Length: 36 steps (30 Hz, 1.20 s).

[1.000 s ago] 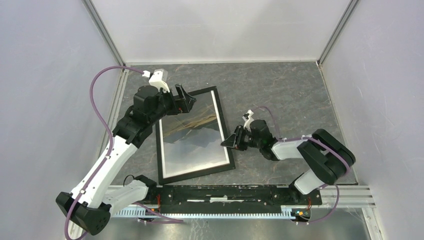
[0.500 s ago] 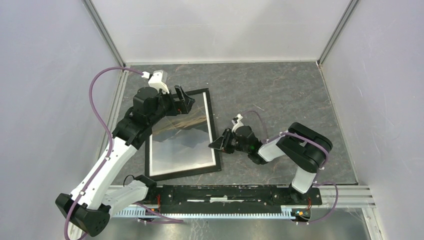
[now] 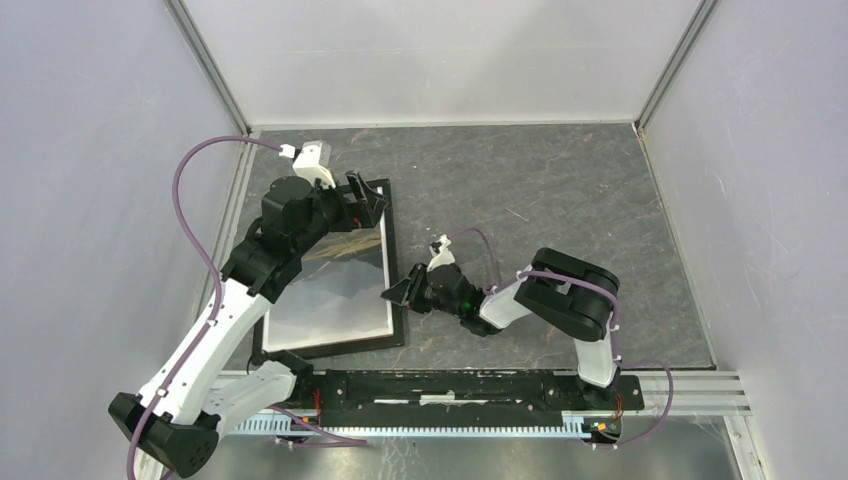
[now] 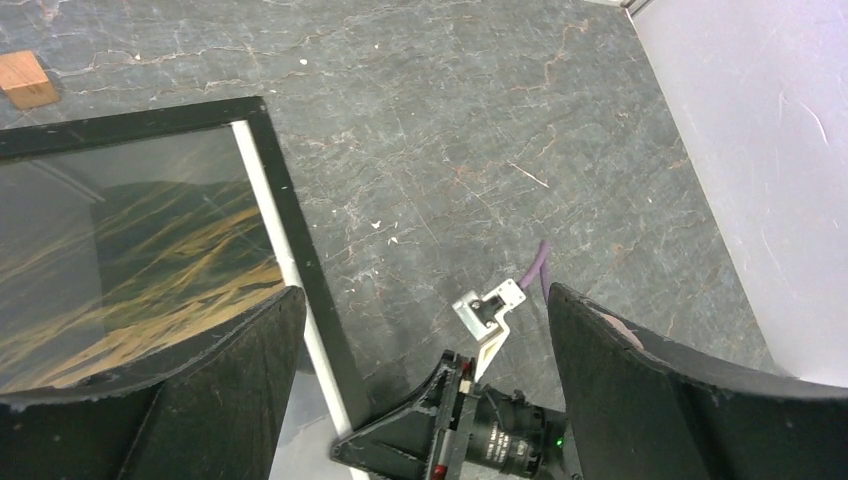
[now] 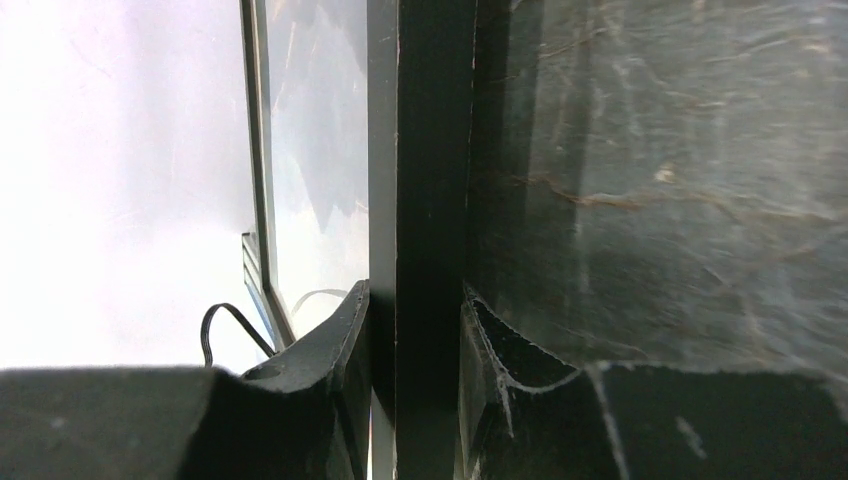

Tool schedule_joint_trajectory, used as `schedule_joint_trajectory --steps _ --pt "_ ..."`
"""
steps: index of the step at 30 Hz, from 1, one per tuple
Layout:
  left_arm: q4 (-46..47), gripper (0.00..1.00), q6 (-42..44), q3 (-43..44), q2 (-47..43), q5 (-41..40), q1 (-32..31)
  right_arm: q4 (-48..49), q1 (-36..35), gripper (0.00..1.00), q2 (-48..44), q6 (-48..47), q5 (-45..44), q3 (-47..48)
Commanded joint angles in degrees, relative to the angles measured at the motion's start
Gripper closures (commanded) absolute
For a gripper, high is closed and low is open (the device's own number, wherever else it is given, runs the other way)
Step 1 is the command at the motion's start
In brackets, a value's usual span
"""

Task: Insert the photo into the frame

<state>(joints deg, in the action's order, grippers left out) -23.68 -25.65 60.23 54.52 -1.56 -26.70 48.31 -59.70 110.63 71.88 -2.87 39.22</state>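
Note:
The frame [image 3: 391, 250] is black with narrow rails and lies flat at the left of the table, glossy pane up. Behind the pane I see the photo [image 3: 335, 295], a grey and ochre picture with a white border. My right gripper [image 3: 397, 296] reaches in low from the right and is shut on the frame's right rail [image 5: 420, 180], one finger [image 5: 340, 340] over the pane side and the other on the outer side. My left gripper [image 3: 366, 199] hovers open above the frame's far right corner, holding nothing. From the left wrist I see the rail [image 4: 290, 250] and the right gripper [image 4: 400, 440] below.
A small wooden block [image 4: 25, 80] lies on the table beyond the frame's far edge. White enclosure walls [image 3: 120, 150] close in on the left, back and right. A black mounting rail [image 3: 450, 385] runs along the near edge.
The right gripper has dragged the frame leftward across the table, turning it squarer to the table's near edge. The left gripper has stayed open over the far corner.

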Motion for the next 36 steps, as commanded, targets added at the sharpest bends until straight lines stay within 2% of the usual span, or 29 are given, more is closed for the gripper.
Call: schedule_joint_trajectory --steps 1,7,12,13,18,21,25,30,33,36 --pt "2.8 0.05 1.6 -0.4 -1.4 -0.5 0.3 -1.6 -2.1 0.86 2.1 -5.5 -5.6 4.2" --pt "2.9 0.05 1.3 -0.5 -1.4 0.0 0.4 -8.4 -4.9 0.58 2.7 -7.4 -9.6 8.7" --pt "2.9 0.05 1.4 -0.6 -1.3 -0.6 0.3 -13.5 -5.1 0.17 0.1 -10.7 -11.5 8.9" --pt "2.9 0.05 1.4 -0.6 -1.3 -0.6 0.4 -13.5 -5.1 0.11 -0.8 -11.8 -12.0 8.4" --pt "2.9 0.05 1.7 -0.8 -0.7 -0.8 0.7 -16.5 -5.2 0.02 -8.3 -17.3 -15.2 5.4" --pt "3.6 0.05 1.9 -1.2 -0.4 -0.3 0.7 -19.7 -5.2 0.02 -14.3 -24.7 -16.6 4.1" --pt "5.4 0.05 1.8 -1.9 -0.1 1.3 0.7 -18.0 -5.2 0.02 -24.9 -33.6 -17.8 -2.7" --pt "7.0 0.04 2.6 -2.6 -0.3 4.3 0.7 -30.9 -5.1 0.02 -39.8 -42.6 -24.2 -4.6" --pt "7.7 0.03 2.0 -2.7 -1.1 4.9 0.4 -37.2 -5.1 0.02 -47.9 -49.0 -23.0 -3.9" --pt "7.6 0.02 -2.3 -1.5 -2.5 7.2 0.4 -45.5 -5.2 0.02 -54.8 -53.8 -22.5 -1.3"
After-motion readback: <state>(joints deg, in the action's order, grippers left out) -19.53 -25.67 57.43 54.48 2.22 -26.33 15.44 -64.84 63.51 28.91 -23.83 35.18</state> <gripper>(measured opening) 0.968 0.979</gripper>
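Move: The right gripper already pinches the right-hand bar of the black frame with the photo in it. The frame's middle lies about 13 cm to this gripper's left and 5 cm ahead, level with it. The frame's near right corner is about 10 cm back and 2 cm right; the wood block stands roughly 25 cm ahead and 14 cm left. From the idle left gripper, the frame's middle is about 11 cm left, 2 cm back and 27 cm down. Bring the right gripper another 3 cm or so left, still gripping the frame's right bar and pushing the frame sideways, and open the fingers wide as that push ends. Once they let go of the bar, lift the hand about 15 cm while drawing it back right some 14 cm, away from the frame, rolling the wrist roughly 45 degrees counter-clockwise as seen from behind the hand. ##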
